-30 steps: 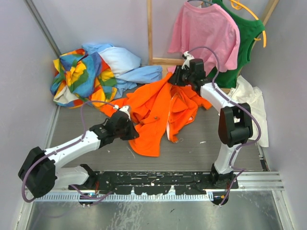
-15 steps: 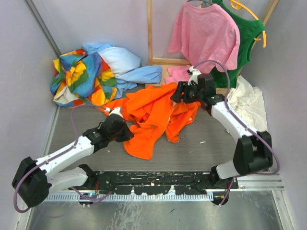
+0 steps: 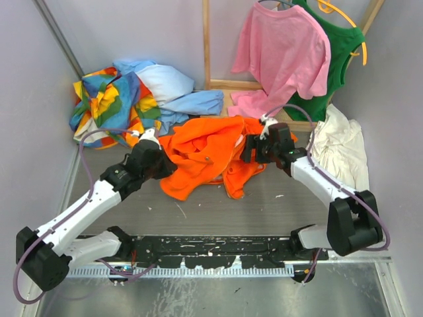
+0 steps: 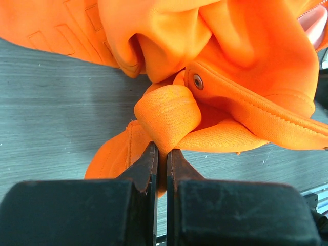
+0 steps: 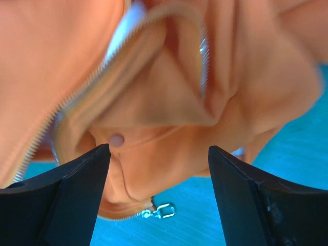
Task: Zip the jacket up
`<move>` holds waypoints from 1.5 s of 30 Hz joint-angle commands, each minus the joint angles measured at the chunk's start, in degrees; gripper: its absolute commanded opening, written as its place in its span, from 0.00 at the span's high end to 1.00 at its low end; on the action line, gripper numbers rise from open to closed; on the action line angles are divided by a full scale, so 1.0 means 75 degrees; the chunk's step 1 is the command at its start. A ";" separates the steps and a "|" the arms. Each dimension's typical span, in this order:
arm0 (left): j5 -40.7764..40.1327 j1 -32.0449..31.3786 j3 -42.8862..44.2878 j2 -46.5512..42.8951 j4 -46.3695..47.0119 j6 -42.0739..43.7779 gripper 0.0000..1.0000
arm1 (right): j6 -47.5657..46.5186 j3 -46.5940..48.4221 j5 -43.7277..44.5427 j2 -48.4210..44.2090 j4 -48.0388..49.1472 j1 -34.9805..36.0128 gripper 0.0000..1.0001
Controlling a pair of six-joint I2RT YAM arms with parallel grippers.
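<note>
The orange jacket (image 3: 205,155) lies crumpled in the middle of the table, unzipped. My left gripper (image 3: 160,162) is shut on a fold of its orange fabric (image 4: 166,115) at the left side; a metal snap (image 4: 197,81) shows just beyond. My right gripper (image 3: 250,150) is open over the jacket's right side, the fabric (image 5: 169,102) between the spread fingers. A silver zipper pull (image 5: 163,209) hangs at the jacket's edge below, and zipper teeth (image 5: 72,107) run up the left of that view.
A multicoloured patchwork garment (image 3: 109,105) and pale blue cloth (image 3: 175,92) lie at the back left. A pink T-shirt (image 3: 281,49) and a green top (image 3: 337,53) hang at the back right. A white cloth (image 3: 340,145) lies at the right wall.
My left gripper has pulled the jacket's left part up and leftward. My right gripper has come nearer and lower over the jacket's right side. The jacket is more bunched up.
</note>
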 commanded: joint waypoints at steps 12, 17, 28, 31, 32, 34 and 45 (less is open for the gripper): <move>0.0100 0.0593 0.1456 0.0935 0.0284 0.0365 1.00 | 0.1335 -0.1273 0.0299 0.1102 0.1389 0.1043 0.31; 0.0312 0.1188 0.2378 0.1385 0.0152 0.0500 1.00 | 0.1257 -0.0535 0.0318 0.1164 0.1166 0.1063 0.82; 0.1062 0.3914 0.8134 0.3975 -0.2039 0.0983 1.00 | 0.0383 0.5527 0.2133 0.1679 -0.2048 -0.0073 1.00; 0.1137 0.4377 0.9787 0.4539 -0.2966 0.1167 1.00 | 0.0222 0.6970 0.2532 0.1912 -0.2577 -0.0208 1.00; 0.1214 0.4403 1.0124 0.4598 -0.3172 0.1291 1.00 | 0.0184 0.7291 0.2524 0.1958 -0.2708 -0.0208 1.00; 0.1718 0.4407 1.0161 0.4509 -0.3316 0.1400 1.00 | 0.0151 0.7569 0.2328 0.1969 -0.2884 -0.0166 1.00; 0.3188 0.3083 0.3872 0.1493 -0.0877 0.0576 1.00 | 0.0585 0.3338 0.1317 0.0330 -0.1965 0.0961 1.00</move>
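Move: The right hand, empty and open, goes for the jacket's right front panel, about 5 cm back, 3 cm to its left and 10 cm below. The zipper pull lies about 11 cm back, 3 cm left and 11 cm down from this hand, and the cream cloth some 27 cm to its right, level with it ahead and 11 cm down. The left hand still pinches the jacket's other front edge; the patchwork cloth where it heads is about 19 cm ahead, 15 cm left and 12 cm below. Down and back about 10 cm dips the open right hand onto the jacket's right front panel, where its fingers shut on the fabric. Then both hands swing fast up and forward, the left keeping its pinch, rising some 25 cm and spreading left towards the patchwork cloth, fingers tipping up. Both finally sink about 9 cm and draw back. ##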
